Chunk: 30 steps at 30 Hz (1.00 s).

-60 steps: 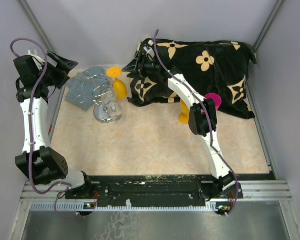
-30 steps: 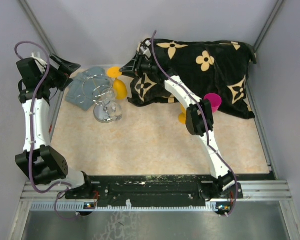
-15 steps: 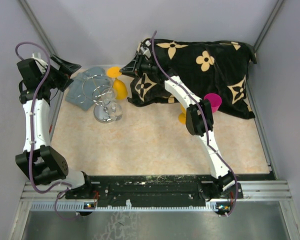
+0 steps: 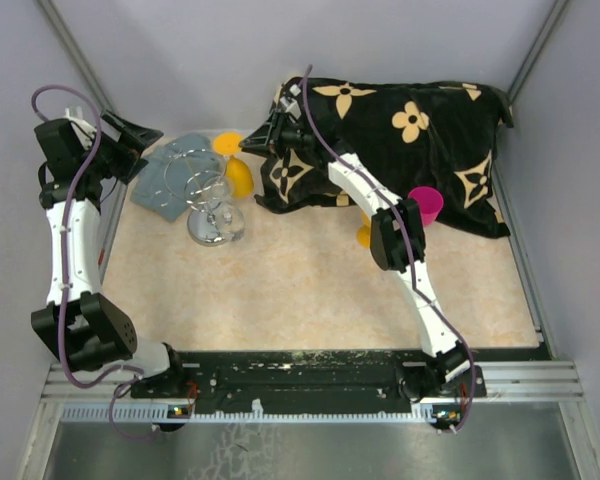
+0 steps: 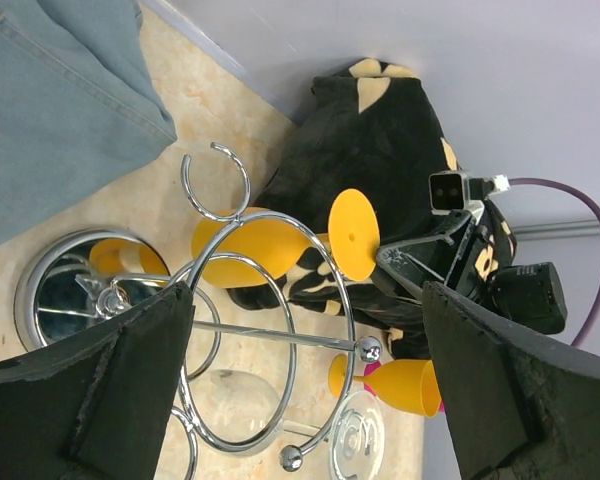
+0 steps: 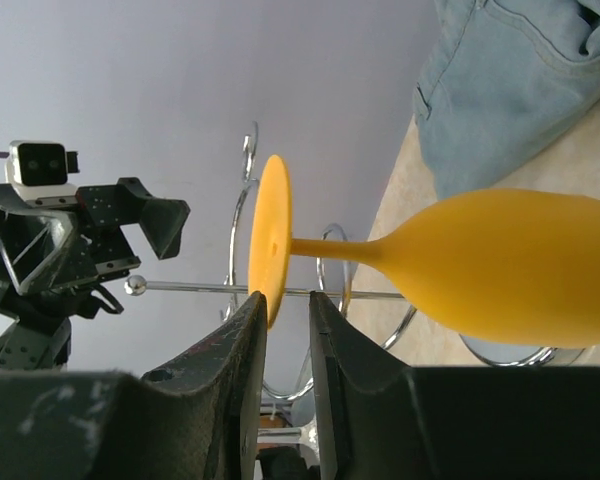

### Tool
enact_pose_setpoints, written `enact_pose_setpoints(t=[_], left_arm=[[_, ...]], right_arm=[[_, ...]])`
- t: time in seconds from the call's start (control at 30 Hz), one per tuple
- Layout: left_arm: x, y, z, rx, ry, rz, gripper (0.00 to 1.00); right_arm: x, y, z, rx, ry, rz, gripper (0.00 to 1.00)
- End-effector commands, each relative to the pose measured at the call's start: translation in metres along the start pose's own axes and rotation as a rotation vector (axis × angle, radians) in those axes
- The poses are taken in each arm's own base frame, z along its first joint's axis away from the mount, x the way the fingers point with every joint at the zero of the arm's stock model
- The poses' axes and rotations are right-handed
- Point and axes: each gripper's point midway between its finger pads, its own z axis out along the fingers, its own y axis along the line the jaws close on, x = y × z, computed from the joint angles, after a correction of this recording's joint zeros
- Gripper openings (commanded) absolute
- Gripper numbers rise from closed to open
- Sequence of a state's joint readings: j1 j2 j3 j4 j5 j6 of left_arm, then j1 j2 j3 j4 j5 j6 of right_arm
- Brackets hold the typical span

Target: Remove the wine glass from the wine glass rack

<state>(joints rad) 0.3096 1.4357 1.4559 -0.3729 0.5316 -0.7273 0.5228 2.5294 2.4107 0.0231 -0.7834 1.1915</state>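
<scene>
A yellow wine glass (image 4: 238,176) hangs sideways in the chrome wine glass rack (image 4: 202,192). Its round foot (image 6: 270,240) points toward my right gripper (image 6: 285,310). That gripper's jaws are closing on the foot's lower edge, with the bowl (image 6: 520,265) beyond it. From the side, the same glass (image 5: 245,245) sits in a ring of the rack (image 5: 290,330), and the right gripper (image 5: 420,265) is at its foot. My left gripper (image 5: 300,400) is wide open just left of the rack, holding nothing. A clear glass (image 5: 220,400) also hangs in the rack.
A grey-blue denim cloth (image 4: 165,185) lies under and behind the rack. A black flowered cloth (image 4: 400,140) covers the back right, with a pink cup (image 4: 425,205) and another yellow glass (image 4: 365,236) at its front edge. Grey walls stand close behind.
The right gripper's jaws have narrowed onto the yellow glass's foot. Both arms have barely moved, and the glass still hangs in the rack.
</scene>
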Motion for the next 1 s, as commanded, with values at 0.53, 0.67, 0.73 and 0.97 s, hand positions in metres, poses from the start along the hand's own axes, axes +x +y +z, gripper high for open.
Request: enact_pose_setpoints(t=[0.53,0.67,0.73,0.97], left_arm=[[-0.004,-0.013,-0.008,0.048,-0.023,0.019,1.00],[-0.005,-0.013,-0.008,0.051,-0.022,0.016,1.00],[-0.004,-0.013,-0.007,0.049,-0.022,0.015,1.00],[-0.004,-0.013,-0.006,0.055,-0.018,0.008,1.00]], right_arm=[[0.001,0.030,0.005,-0.071,-0.005,-0.066,0.00],[-0.005,0.042,-0.002,-0.081,-0.026,-0.079,0.00],[-0.009,0.049,-0.006,-0.088,-0.039,-0.086,0.00],[-0.025,0.069,-0.023,-0.097,-0.085,-0.107,0.00]])
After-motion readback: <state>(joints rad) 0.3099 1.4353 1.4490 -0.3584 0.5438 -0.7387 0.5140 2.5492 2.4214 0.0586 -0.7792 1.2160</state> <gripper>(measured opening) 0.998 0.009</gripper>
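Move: The yellow wine glass hangs foot-up on the rack; the middle of its foot is about 4 cm to the right hand's left, level with it and no more than 1 cm below. The rack's round base stands on the table some 11 cm left, 6 cm back and 25 cm below this hand; the denim cloth lies about 24 cm left, 10 cm ahead and equally low. From the left hand the foot is roughly 7 cm ahead, 16 cm right and 8 cm lower. The yellow glass's foot gets pinched at its right-hand rim: the right hand, fingers still pointing left, dips a little over 1 cm as its nearly shut fingers close the rest of the way, one above and one below the thin disc. It then rises about 1 cm, keeps its grip almost in place, and at the very end starts edging forward by half a centimetre. ##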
